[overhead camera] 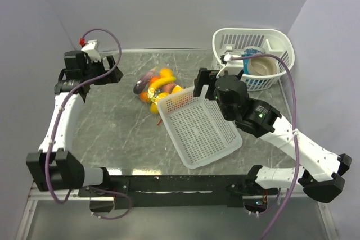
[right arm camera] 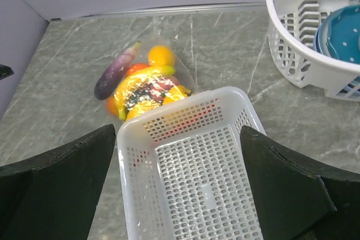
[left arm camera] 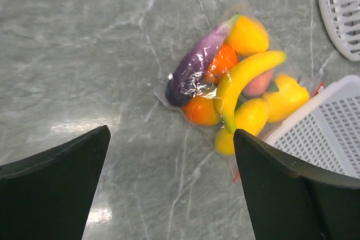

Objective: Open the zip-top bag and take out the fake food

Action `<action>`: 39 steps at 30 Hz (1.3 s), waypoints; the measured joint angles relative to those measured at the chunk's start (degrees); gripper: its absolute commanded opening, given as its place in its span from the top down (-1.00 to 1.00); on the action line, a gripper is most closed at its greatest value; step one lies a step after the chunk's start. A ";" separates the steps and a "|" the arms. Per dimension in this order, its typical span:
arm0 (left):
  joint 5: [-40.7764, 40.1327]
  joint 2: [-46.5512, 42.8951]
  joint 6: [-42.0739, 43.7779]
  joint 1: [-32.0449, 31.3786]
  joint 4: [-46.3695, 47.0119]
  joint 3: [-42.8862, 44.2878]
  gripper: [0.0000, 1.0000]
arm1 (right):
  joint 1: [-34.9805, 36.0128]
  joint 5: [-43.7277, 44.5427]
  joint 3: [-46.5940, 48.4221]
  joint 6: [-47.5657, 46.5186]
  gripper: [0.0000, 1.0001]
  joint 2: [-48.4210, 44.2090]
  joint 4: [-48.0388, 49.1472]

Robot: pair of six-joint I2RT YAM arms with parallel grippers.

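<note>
The zip-top bag (overhead camera: 157, 87) lies shut on the table's middle back, packed with fake food: a purple eggplant (left arm camera: 194, 66), a yellow banana (left arm camera: 247, 74), and orange and yellow fruits. The bag's near end touches the far rim of the white mesh basket (overhead camera: 199, 127), and its red strip shows through the mesh in the right wrist view. My left gripper (overhead camera: 112, 68) hangs open to the bag's left, well apart from it, with bare table between the fingers (left arm camera: 171, 133). Above the mesh basket, my right gripper (overhead camera: 207, 80) is also open and empty (right arm camera: 178, 130).
A round white slatted basket (overhead camera: 253, 54) holding a blue bowl (right arm camera: 343, 32) and a tan bowl (overhead camera: 263, 67) stands at the back right. Walls close in the left, back and right sides. The mesh basket (right arm camera: 180, 102) sits tilted just in front of the bag (right arm camera: 143, 85).
</note>
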 measured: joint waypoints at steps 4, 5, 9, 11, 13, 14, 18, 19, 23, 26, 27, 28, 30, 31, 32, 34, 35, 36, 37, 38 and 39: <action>4.24 6.40 -1.03 -0.28 3.08 0.00 -0.99 | -1.25 0.57 -1.42 3.02 -1.00 1.55 -0.59; 5.66 8.37 -1.01 -0.79 4.22 0.02 -0.99 | -1.95 0.59 -2.03 4.04 -1.00 2.32 -0.85; 9.01 17.77 -0.48 -5.38 6.14 2.60 -0.99 | -5.33 -0.28 -5.92 9.03 -1.00 4.90 -2.10; 9.77 21.35 0.33 -7.26 7.02 3.82 -0.99 | -6.88 -1.25 -8.87 10.91 -1.00 5.49 -2.23; 10.05 23.78 1.09 -8.90 7.76 3.91 -0.99 | -8.15 -2.23 -12.55 12.57 -1.00 5.57 -2.29; 10.01 24.68 1.46 -9.51 8.22 3.80 -0.99 | -8.63 -2.54 -14.01 13.27 -1.00 5.70 -2.49; 9.38 26.69 2.56 -9.97 11.54 2.56 -0.99 | -10.21 -3.50 -17.29 15.26 -1.00 6.73 -2.58; 9.07 27.23 2.75 -9.94 12.55 2.36 -0.99 | -10.73 -3.80 -17.79 15.67 -1.00 7.10 -2.51; 7.82 29.64 4.04 -9.73 16.70 0.52 -0.59 | -12.35 -4.42 -19.54 16.72 -1.00 7.96 -1.92; 6.99 31.26 5.03 -9.64 18.18 -0.35 0.34 | -13.31 -4.66 -20.55 17.16 -1.00 9.09 -1.29; 6.73 31.98 5.81 -9.57 18.78 -0.33 0.49 | -13.57 -4.79 -20.81 17.35 -1.00 9.79 -0.92; 6.47 32.52 5.92 -9.53 19.30 -0.33 0.64 | -13.81 -4.92 -21.03 17.51 -1.00 10.45 -0.55; 6.19 33.40 6.25 -9.42 19.98 -0.33 0.91 | -14.05 -5.14 -21.38 17.79 -1.00 11.72 -0.24; 6.12 33.66 6.54 -9.42 20.15 -0.33 0.91 | -14.14 -5.27 -21.57 17.97 -1.00 12.39 0.02; 6.01 33.77 6.58 -9.42 20.20 -0.33 0.91 | -14.23 -5.27 -21.81 18.01 -1.00 13.00 0.37; 5.88 33.81 6.64 -9.09 20.24 -0.33 0.91 | -14.36 -5.25 -22.21 18.18 -1.00 14.08 0.72; 5.88 33.81 6.69 -8.79 20.33 -0.33 0.92 | -14.53 -5.20 -22.32 18.18 -1.00 14.75 0.83; 5.88 33.81 6.80 -8.33 20.31 -0.33 0.92 | -14.71 -5.18 -22.32 18.21 -1.00 15.34 1.27; 5.75 33.81 6.93 -7.65 20.17 -0.33 0.92 | -14.99 -5.22 -22.34 18.34 -1.00 15.89 1.44; 5.68 33.77 7.28 -6.78 20.09 -0.35 0.95 | -15.39 -5.22 -22.34 18.40 -1.00 16.39 1.62; 5.66 33.59 7.96 -5.44 19.93 -0.48 0.98 | -15.98 -5.22 -22.38 18.51 -1.00 16.90 1.81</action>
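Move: The bag of fake food lies low ahead-right of the left hand: its middle is about 8 cm forward, 16 cm right and 19 cm below, with the eggplant along its nearer side. The empty basket sits some 10 cm back and 34 cm right of that hand. From the right hand the basket's middle is roughly 3 cm ahead, level sideways and 28 cm below; the bag is about 19 cm ahead and 15 cm left. The bag's left edge by the eggplant's blunt end is pinched by the left hand, which swings right, forward and about 19 cm down with open fingers, turning clockwise, shuts them on the film, then draws it some 3 cm left. Meanwhile the right hand, fingers open, drops about 25 cm and a little right into the basket's right side, tipping down some 30 degrees, and seems to bear on its right wall. ##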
